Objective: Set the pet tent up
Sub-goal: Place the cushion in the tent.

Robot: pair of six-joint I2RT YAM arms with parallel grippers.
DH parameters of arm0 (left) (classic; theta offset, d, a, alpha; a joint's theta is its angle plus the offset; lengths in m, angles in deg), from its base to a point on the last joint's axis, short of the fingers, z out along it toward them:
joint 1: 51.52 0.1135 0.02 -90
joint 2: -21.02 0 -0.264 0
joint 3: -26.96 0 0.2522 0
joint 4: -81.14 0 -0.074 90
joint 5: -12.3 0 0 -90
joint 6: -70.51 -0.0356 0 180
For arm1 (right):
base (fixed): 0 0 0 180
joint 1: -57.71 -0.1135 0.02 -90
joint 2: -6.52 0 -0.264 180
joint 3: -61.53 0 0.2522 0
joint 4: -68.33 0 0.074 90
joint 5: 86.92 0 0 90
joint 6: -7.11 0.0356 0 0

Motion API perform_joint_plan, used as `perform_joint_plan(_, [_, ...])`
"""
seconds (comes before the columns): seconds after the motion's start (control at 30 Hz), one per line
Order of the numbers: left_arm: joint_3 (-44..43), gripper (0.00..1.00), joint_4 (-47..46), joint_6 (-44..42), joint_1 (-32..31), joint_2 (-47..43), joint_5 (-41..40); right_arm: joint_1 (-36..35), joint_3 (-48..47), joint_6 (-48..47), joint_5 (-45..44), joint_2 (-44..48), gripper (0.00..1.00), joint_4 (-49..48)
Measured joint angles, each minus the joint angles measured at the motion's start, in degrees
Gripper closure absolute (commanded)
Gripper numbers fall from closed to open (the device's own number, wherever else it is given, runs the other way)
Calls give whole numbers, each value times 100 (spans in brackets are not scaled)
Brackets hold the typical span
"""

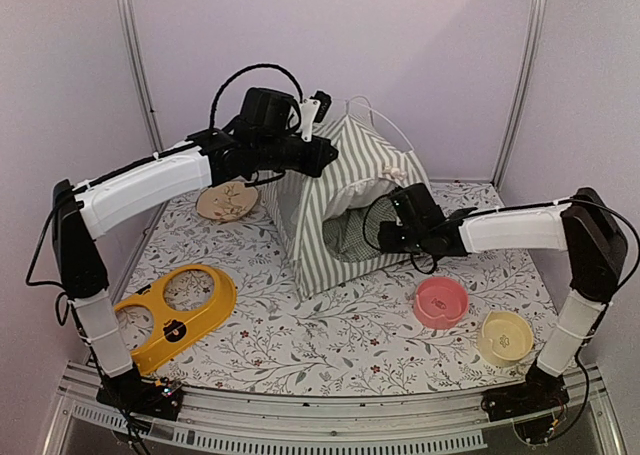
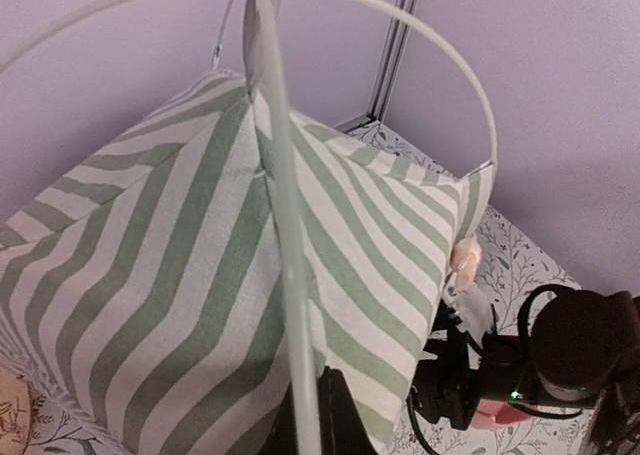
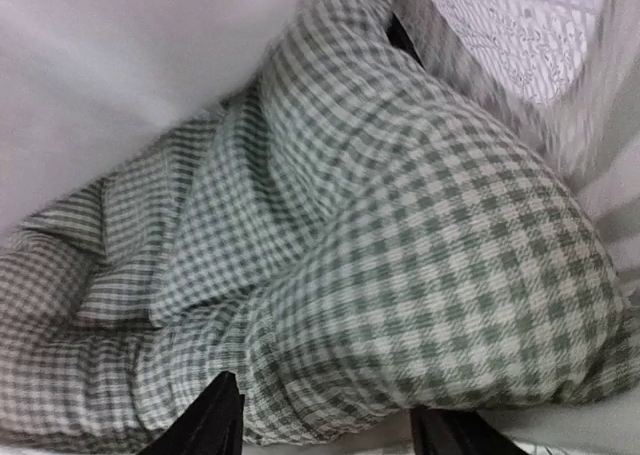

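Note:
The pet tent (image 1: 335,190), green-and-white striped, stands upright mid-table with its thin white poles arching over the peak. My left gripper (image 1: 328,153) is at the tent's upper left side. In the left wrist view it (image 2: 312,420) is shut on a white pole (image 2: 288,275) that runs down the striped fabric (image 2: 170,275). My right gripper (image 1: 386,237) is at the tent's front opening. A green checked cushion (image 1: 349,238) lies inside; it (image 3: 400,255) fills the right wrist view. The right gripper (image 3: 330,433) is open, its dark fingertips (image 3: 215,425) either side of the cushion's near edge.
A yellow two-hole bowl stand (image 1: 175,315) lies front left. A pink bowl (image 1: 441,302) and a cream bowl (image 1: 505,336) sit front right. A beige dish (image 1: 228,202) is behind the left arm. Purple walls and metal posts (image 1: 135,55) close the back.

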Motion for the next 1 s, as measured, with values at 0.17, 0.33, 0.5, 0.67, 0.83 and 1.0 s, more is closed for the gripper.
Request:
perform_joint_plan(0.17, [9, 100, -70, 127, 50, -9, 35, -358, 15, -39, -50, 1231, 34, 407])
perform_joint_plan(0.33, [-72, 100, -192, 234, 72, -33, 146, -643, 24, 4, -33, 1742, 21, 503])
perform_joint_plan(0.5, [-79, 100, -96, 302, 48, -22, 31, -501, 326, 116, 101, 1740, 16, 608])
perform_joint_plan(0.67, [-103, 100, 15, 398, -116, 61, -378, 31, 927, 164, 640, 1882, 15, 876])
perform_joint_plan(0.83, [-455, 100, 127, 437, -192, 240, -756, 74, 935, 214, 1088, 2428, 12, 1084])
perform_joint_plan(1.0, [-656, 100, 315, 435, -140, 417, -940, 223, 935, 304, 1130, 2855, 14, 1196])
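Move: At the tent's doorway, the half-open right hand has the cushion's middle about 6 cm ahead, 5 cm to its left and 4 cm below. The pink bowl stands outside, roughly 11 cm back, 11 cm to the hand's right and 8 cm below. From the left hand, shut on the tent pole up high, the cushion lies some 25 cm below, 5 cm ahead and 5 cm to the right. Backing out of the doorway, the right hand leaves the cushion, first rising about 12 cm and drawing back, then dipping and swinging right past the right edge of the opening before rising again; its fingers spread nearly wide. The left hand keeps its grip on the tent pole, bobs slightly, then eases 2 cm forward while turning about 10 degrees counter-clockwise. ##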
